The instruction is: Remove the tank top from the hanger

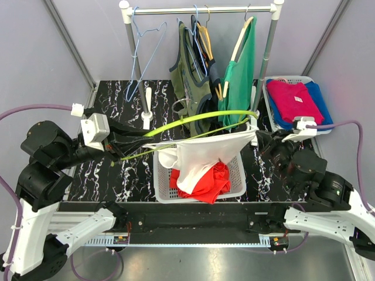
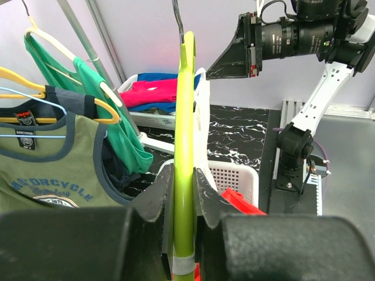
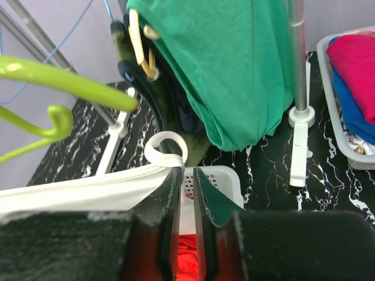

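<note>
My left gripper (image 1: pixel 120 151) (image 2: pixel 184 175) is shut on one end of a lime-green hanger (image 1: pixel 199 120) (image 2: pixel 186 117), which lies level above the table. A white tank top (image 1: pixel 205 155) (image 3: pixel 88 190) hangs from that hanger and stretches across to my right gripper (image 1: pixel 261 139) (image 3: pixel 187 175). The right jaws stand a narrow gap apart, and only the basket and its red cloth show between them. The tank top's strap loop (image 3: pixel 166 147) curls over the tip of the left finger (image 3: pixel 170 193), outside the gap. The hanger's other end and the curled tip of its lower bar hang upper left in the right wrist view.
A white basket (image 1: pixel 158 187) with red cloth (image 1: pixel 214 178) sits under the tank top. Behind it stands a clothes rail (image 1: pixel 202 10) with an olive top, a green top (image 1: pixel 240 82) and bare hangers. A second basket (image 1: pixel 286 78) of pink and blue clothes is at the back right.
</note>
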You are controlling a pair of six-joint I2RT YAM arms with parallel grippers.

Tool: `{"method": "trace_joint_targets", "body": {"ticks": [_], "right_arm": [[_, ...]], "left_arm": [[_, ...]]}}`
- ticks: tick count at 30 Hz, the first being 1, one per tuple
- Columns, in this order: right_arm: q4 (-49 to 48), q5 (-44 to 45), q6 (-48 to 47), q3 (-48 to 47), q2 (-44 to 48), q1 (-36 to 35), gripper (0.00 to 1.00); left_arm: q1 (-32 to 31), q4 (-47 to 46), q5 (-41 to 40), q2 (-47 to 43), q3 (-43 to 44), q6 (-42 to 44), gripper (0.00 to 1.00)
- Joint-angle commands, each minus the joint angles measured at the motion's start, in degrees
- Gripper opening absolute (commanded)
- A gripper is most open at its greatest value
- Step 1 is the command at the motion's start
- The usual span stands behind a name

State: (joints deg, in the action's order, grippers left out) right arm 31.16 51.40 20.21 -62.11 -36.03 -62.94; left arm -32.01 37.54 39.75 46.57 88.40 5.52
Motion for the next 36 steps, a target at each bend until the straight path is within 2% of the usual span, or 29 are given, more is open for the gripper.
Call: {"method": "trace_joint_targets", "body": {"ticks": [1,4,6,7,8,9,11,14,23,29,36], "right_arm": [[3.1,-3.1,1.8,1.3,-4.5,0.5,0.19],[1.5,-8.3,1.2,1.5,-7.4,0.4,0.23],[0.5,-11.7,0.7,1.3,-8.4,0.4,0.3],[0.0,-13.1,-0.3,1.0,-9.0,0.5,0.37],[-0.7,-15.6,-0.6,0.9,-9.1,0.4,0.52],[-0.8,-16.4,-0.7,0.8,-9.3,0.4,0.55],[-1.4,-17.9,-1.1,0.2,-9.6,0.4,0.68],[-4.2,-20.6,-2.7,-0.1,-8.9,0.5,0.78],[-19.7,-28.4,-4.5,-0.4,-11.3,0.5,0.83],[-33.3,-32.1,-1.5,1.4,-17.4,0.4,0.83],[-41.4,-33.3,4.3,3.8,-19.4,0.5,0.83]], "left_arm": [[0.4,-5.9,0.9,-0.5,2.0,-1.5,0.0],[0.3,-7.1,-0.8,-0.3,1.2,-1.5,0.0],[0.4,-7.6,-2.6,-0.2,0.4,-1.7,0.0],[0.4,-8.4,-3.1,-0.1,-0.2,-2.0,0.0],[0.5,-9.1,-4.1,-0.1,-0.9,-2.9,0.0],[0.5,-9.8,-5.3,-0.2,-1.6,-3.4,0.0],[0.5,-12.0,-6.7,-0.2,-3.1,-4.9,0.0],[0.5,-14.1,-7.1,0.5,-4.3,-7.7,0.0],[0.5,-17.9,-6.6,2.5,-5.3,-13.3,0.0],[1.1,-19.6,-6.2,1.7,-6.4,-16.6,0.0],[1.2,-19.9,-5.5,0.9,-6.2,-17.0,0.0]]}}
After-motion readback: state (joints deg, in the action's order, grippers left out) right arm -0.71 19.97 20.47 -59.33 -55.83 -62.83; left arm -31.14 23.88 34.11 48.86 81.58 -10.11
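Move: The right hand still holds the white tank top's free edge; the straps still on the green hanger lie about 32 cm to its left, 7 cm back and 5 cm up. The hanger's free end is 3 cm ahead, 3 cm left and 7 cm above it; the basket's middle is 22 cm left, 2 cm ahead, 25 cm down. From the left hand, which grips the hanger, those straps lie 4 cm right, 1 cm ahead and 4 cm below. The right fingers let go of the tank top's edge, opening wide as the hand dips and slides left, then rises again towards the straps left on the hanger, some 18 cm leftward in all, swinging about 30 degrees counter-clockwise. The left hand keeps its grip on the hanger, carrying it about 5 cm forward while its fingers tip up slightly and roll. ##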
